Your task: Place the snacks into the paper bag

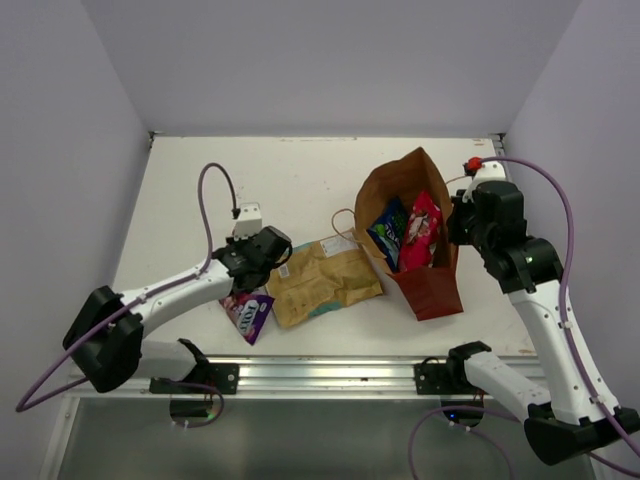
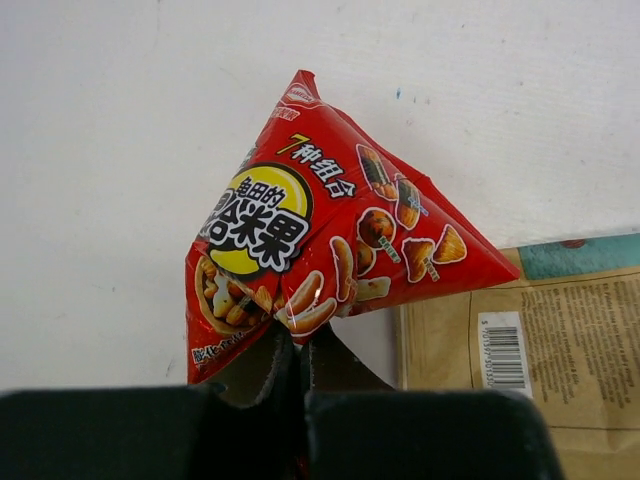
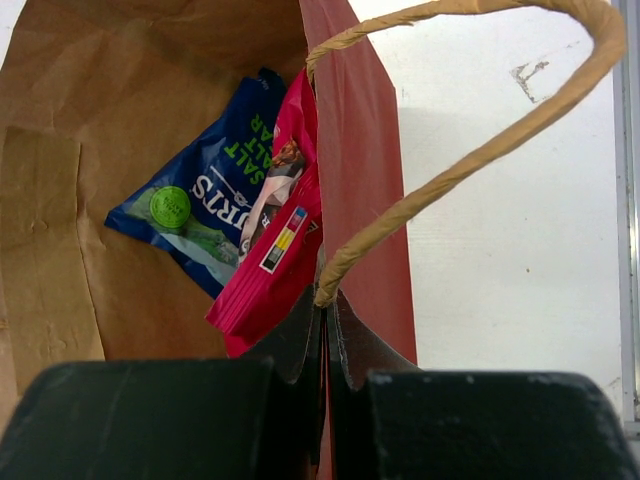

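The paper bag [image 1: 432, 290] stands open at the right, red-brown outside and brown inside. My right gripper [image 3: 325, 312] is shut on the bag's rim where the string handle [image 3: 470, 160] joins it. Inside lean a blue-and-white packet [image 3: 215, 200] and a pink packet [image 3: 275, 250]. My left gripper [image 2: 298, 338] is shut on the lower edge of the small red-orange packet [image 2: 320, 235], which is held crumpled above the white table. The tan kraft pouch [image 1: 325, 280] lies flat just right of that gripper [image 1: 262, 250]. The purple FOX'S packet [image 1: 248, 313] lies by the left arm.
A metal rail [image 1: 320, 375] runs along the table's near edge. White walls close in the table at the back and both sides. The right arm [image 1: 520, 255] stands close beside the bag's right side.
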You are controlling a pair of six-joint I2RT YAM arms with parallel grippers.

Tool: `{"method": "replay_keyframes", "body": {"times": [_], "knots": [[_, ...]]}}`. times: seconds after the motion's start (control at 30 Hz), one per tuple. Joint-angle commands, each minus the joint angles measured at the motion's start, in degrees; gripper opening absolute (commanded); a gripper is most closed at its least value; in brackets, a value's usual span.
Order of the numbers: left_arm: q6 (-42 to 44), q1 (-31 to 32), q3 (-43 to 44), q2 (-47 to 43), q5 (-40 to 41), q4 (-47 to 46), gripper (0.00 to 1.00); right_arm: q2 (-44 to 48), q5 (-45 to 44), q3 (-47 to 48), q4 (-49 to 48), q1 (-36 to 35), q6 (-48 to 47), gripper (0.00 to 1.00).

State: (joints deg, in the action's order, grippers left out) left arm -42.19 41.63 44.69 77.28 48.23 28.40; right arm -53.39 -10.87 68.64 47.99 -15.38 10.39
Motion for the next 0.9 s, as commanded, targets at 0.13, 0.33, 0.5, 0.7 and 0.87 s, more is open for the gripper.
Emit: {"method": "replay_keyframes", "body": {"times": [0.13,0.33,0.5,0.7,0.87], "knots": [[3.33,-0.05,10.15,-13.37,5.48,5.52,0.00,-1.02,0.85,0.35,-2.11,-0.09,-0.99,0.00],[8.34,0.56,19.11,-16.98,-0.83,7.11,0.00,-0.93,0.85,0.35,-2.11,0.00,-0.99,0.00],[13.44,5.82,27.18,-16.90,-11.38,0.62,0.00,-1.11,0.85,0.53,-2.02,0.00,-0.99,0.00],[16.97,16.37,35.38,-9.87,-20.53,-6.77,0.00,-1.02,0.68,0.53,-1.85,0.00,-0.99,0.00],[18.11,21.21,41.08,-2.14,-25.55,-11.79,0.00,-1.02,0.50,0.53,-1.84,0.00,-0.99,0.00]]}}
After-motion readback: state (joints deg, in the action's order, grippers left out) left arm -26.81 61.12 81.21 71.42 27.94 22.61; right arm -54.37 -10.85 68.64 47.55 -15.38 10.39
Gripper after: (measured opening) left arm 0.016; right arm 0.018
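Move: The left hand already holds the red snack packet low over the table; the paper bag's mouth is about 34 cm to its right, roughly level with it in reach and some 15 cm higher. The pink packet in the bag sits about 38 cm right and 5 cm up, no farther out. On the table, about 7 cm below, the brown pouch lies 18 cm right and 3 cm back, the purple packet 12 cm back and 2 cm right. The mouth is about 9 cm left of the right hand, level in reach and 4 cm lower. With the red packet still pinched in its shut fingers, the left hand first lifts almost straight up, then keeps climbing while swinging right over the brown pouch towards the bag's mouth, about 28 cm up and 21 cm right in all, drawing back slightly at the end. On the way the wrist turns some 40 degrees clockwise, tips the fingers up and rolls its left side down, while the right hand stays put with its pinch on the bag's right rim, by the handle, keeping the bag held open. ##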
